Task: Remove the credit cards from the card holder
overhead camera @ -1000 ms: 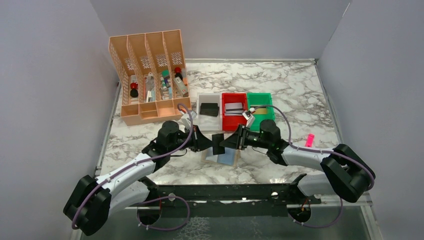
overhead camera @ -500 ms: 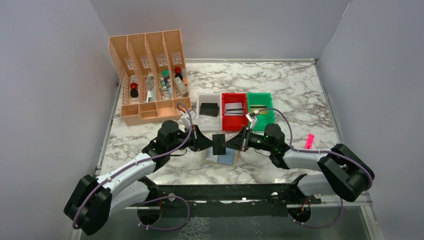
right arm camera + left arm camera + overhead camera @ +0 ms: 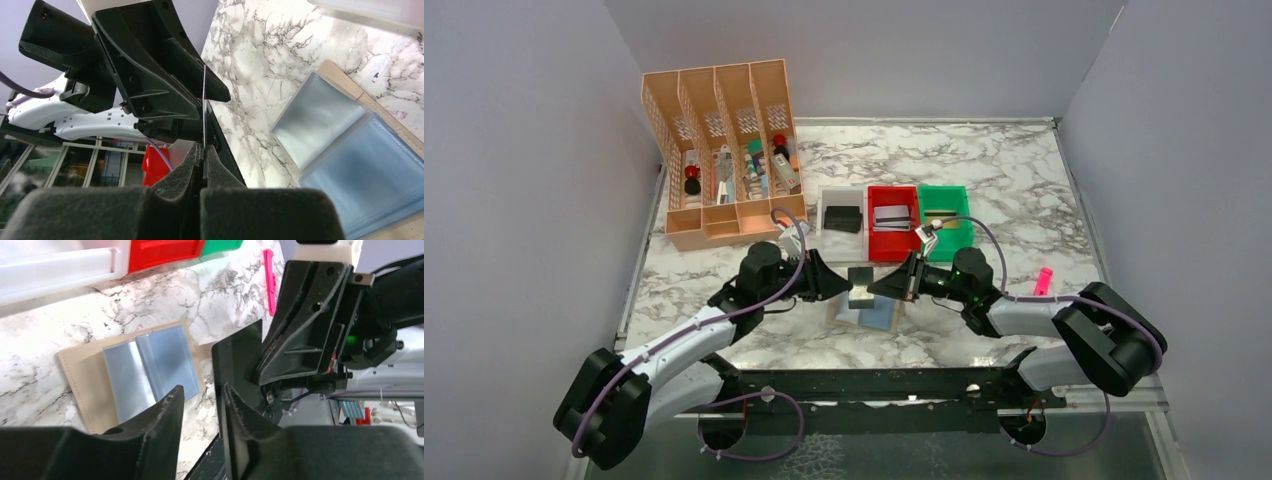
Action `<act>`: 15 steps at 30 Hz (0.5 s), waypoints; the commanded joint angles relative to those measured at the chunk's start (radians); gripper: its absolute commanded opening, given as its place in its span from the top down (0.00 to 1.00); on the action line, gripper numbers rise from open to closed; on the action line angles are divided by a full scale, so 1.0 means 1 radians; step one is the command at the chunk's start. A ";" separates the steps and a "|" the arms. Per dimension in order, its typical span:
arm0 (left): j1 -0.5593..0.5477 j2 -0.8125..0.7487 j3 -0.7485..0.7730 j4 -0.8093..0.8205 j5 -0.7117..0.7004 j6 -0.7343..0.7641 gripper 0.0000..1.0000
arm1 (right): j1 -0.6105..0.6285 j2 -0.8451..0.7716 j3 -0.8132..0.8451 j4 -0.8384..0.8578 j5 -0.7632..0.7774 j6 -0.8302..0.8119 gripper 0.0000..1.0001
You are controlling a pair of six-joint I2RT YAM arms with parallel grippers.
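A black credit card point(image 3: 861, 283) hangs in the air above the card holder point(image 3: 876, 317), between my two grippers. My right gripper point(image 3: 204, 149) is shut on one edge of it, and the card shows edge-on point(image 3: 204, 100) in the right wrist view. My left gripper point(image 3: 202, 390) is open: the card point(image 3: 235, 365) lies against one finger, with a gap to the other finger. The card holder point(image 3: 130, 371) lies open on the marble, its two blue-grey panels point(image 3: 345, 145) facing up. More credit cards lie in the bins: black point(image 3: 842, 217), silver-grey point(image 3: 892, 215), gold-striped point(image 3: 942, 214).
White point(image 3: 829, 196), red point(image 3: 892, 192) and green point(image 3: 944, 192) bins stand side by side just behind the grippers. An orange slotted organizer point(image 3: 724, 150) with small items is at the back left. A pink marker point(image 3: 1044, 280) lies on the right.
My right gripper has closed on the black card. My left gripper's jaws have opened off it. The card still hangs between my grippers.
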 commanded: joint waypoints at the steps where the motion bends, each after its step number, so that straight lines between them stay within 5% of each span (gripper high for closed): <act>1: 0.007 -0.027 0.012 -0.070 -0.091 0.027 0.59 | -0.002 -0.005 0.002 -0.031 0.012 -0.031 0.99; 7: 0.007 -0.091 0.044 -0.184 -0.216 0.059 0.32 | -0.002 -0.052 0.024 -0.152 0.040 -0.088 0.99; 15: 0.008 -0.158 0.080 -0.320 -0.305 0.113 0.21 | -0.002 -0.129 0.039 -0.279 0.088 -0.145 0.99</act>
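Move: Just off the left hand's fingertips, its middle about 2 cm to the right and level in height and reach, is the black card that the right hand already grips, some 3 cm to the left of the right hand. From the right hand, the white tray lies about 20 cm ahead, 7 cm left and 11 cm lower; the red tray is equally far ahead but 6 cm right. The card holder lies 1 cm ahead, 2 cm left and 13 cm below. Backing away from the black card, the left hand goes about 3 cm left and 2 cm forward, dipping a little before rising again, while its already parted fingers spread much wider and the wrist swings some 10 degrees counter-clockwise. The right hand stays shut on the card's other end and sinks just over 1 cm above the card holder, rolling slightly. ##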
